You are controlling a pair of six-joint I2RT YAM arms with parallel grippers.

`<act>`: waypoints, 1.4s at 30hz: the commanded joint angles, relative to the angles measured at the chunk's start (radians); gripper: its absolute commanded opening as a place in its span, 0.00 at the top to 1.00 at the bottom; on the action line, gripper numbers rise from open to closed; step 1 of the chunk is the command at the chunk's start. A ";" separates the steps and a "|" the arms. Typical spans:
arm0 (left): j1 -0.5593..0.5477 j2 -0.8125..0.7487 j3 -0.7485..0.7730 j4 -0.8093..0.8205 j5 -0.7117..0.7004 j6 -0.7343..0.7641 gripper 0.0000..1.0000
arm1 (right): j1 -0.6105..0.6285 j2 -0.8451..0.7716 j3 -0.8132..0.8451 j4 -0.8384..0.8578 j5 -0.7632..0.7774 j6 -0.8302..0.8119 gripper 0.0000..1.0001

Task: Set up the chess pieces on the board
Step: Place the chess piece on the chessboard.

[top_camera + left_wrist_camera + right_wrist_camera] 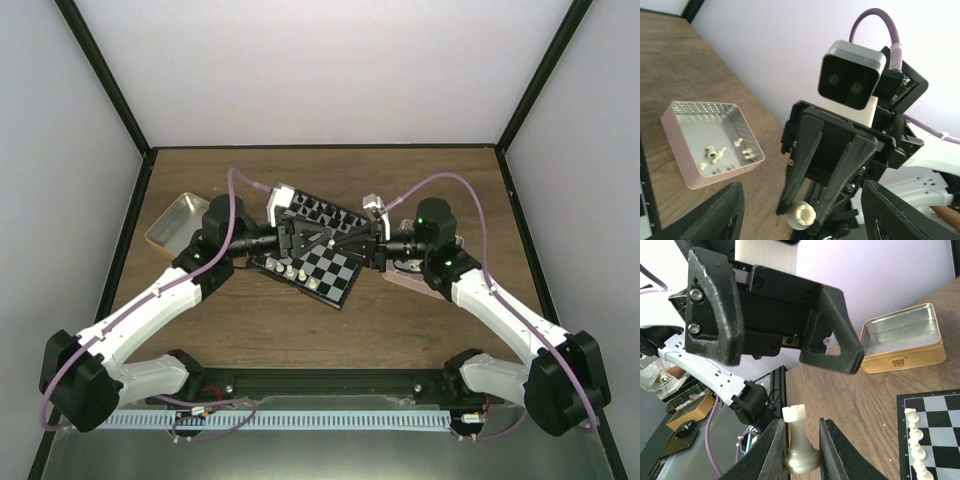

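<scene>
Both grippers meet tip to tip above the board (338,272), a black and pale grey checkered square. My right gripper (802,427) is shut on a cream-white rook (800,440), gripped at its base with the crenellated top pointing away. My left gripper (801,187) faces it, open, with its fingers (715,215) wide on either side of the rook (803,215) and not touching it. White pieces (914,440) line one edge of the board (940,415). Black pieces (322,211) stand along its far edge.
A pink square tray (685,165) with several white pieces (712,154) lies on the wooden table beside the right arm. A yellow-sided metal tin (902,357) sits empty at the table's far left (178,222). Black frame posts and white walls enclose the table.
</scene>
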 commanded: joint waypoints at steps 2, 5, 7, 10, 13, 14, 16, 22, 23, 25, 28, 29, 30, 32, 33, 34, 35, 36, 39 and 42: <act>0.005 0.023 0.020 0.049 0.087 -0.087 0.41 | 0.013 0.023 0.073 0.012 -0.006 -0.037 0.80; 0.005 0.037 0.024 0.052 0.087 -0.120 0.43 | 0.014 0.040 0.090 0.004 0.008 -0.047 0.80; 0.005 0.047 0.026 0.055 0.090 -0.142 0.46 | 0.016 0.049 0.101 0.002 0.013 -0.051 0.80; 0.005 0.062 0.028 0.061 0.101 -0.166 0.54 | 0.019 0.058 0.111 0.000 0.026 -0.062 0.80; 0.006 0.074 0.031 0.066 0.105 -0.188 0.61 | 0.023 0.068 0.125 -0.017 0.040 -0.079 0.80; 0.007 0.076 0.030 0.066 0.102 -0.200 0.63 | 0.026 0.072 0.130 -0.031 0.050 -0.089 0.80; 0.017 0.082 0.029 0.067 0.098 -0.240 0.66 | 0.034 0.079 0.149 -0.070 0.083 -0.127 0.80; 0.050 0.088 0.013 0.090 0.088 -0.349 0.59 | 0.073 0.098 0.199 -0.171 0.237 -0.246 0.81; 0.053 0.093 0.018 0.084 0.089 -0.358 0.58 | 0.080 0.100 0.207 -0.180 0.260 -0.262 0.81; 0.058 0.106 0.029 0.063 0.088 -0.369 0.57 | 0.092 0.107 0.223 -0.193 0.291 -0.288 0.81; 0.070 0.122 0.049 0.018 0.082 -0.395 0.60 | 0.121 0.117 0.260 -0.227 0.364 -0.331 0.81; 0.072 0.125 0.052 0.017 0.084 -0.411 0.61 | 0.135 0.119 0.269 -0.240 0.394 -0.348 0.81; 0.076 0.128 0.053 0.015 0.084 -0.421 0.62 | 0.147 0.121 0.277 -0.250 0.422 -0.363 0.81; 0.080 0.136 0.061 0.006 0.082 -0.430 0.66 | 0.171 0.135 0.292 -0.270 0.473 -0.392 0.81; 0.081 0.140 0.066 -0.002 0.081 -0.429 0.68 | 0.180 0.142 0.300 -0.283 0.496 -0.403 0.81; 0.082 0.144 0.069 -0.008 0.080 -0.426 0.71 | 0.187 0.151 0.307 -0.293 0.515 -0.411 0.81; 0.083 0.147 0.072 -0.019 0.079 -0.420 0.73 | 0.193 0.158 0.314 -0.300 0.534 -0.416 0.81; 0.085 0.149 0.071 -0.033 0.072 -0.415 0.76 | 0.197 0.164 0.318 -0.306 0.545 -0.419 0.82; 0.089 0.151 0.066 -0.041 0.064 -0.406 0.88 | 0.204 0.170 0.321 -0.304 0.560 -0.426 0.82; 0.089 0.150 0.069 -0.049 0.057 -0.383 0.96 | 0.208 0.174 0.322 -0.303 0.572 -0.427 0.81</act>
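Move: Just right of the left hand's open fingertips hangs the white chess piece, about 2 cm to the right, 2 cm back and 2 cm lower; the right hand holds it, so the left gripper is some 2 cm ahead of, left of and above that hand. Counted from the right hand, the chessboard's middle is about 18 cm ahead, level sideways and 27 cm down, and the pink tray about 16 cm ahead, 22 cm right and 26 cm down. Closing its wide-open fingers around the upper part of the held chess piece, the left hand first eases about 1 cm right, then goes some 5 cm forward and 4 cm down, rolling about 30 degrees so its front side dips. The right hand keeps its grip and brings the piece about 6 cm forward and 4 cm left into those fingers, tipping its fingertips down and swinging them clockwise. ##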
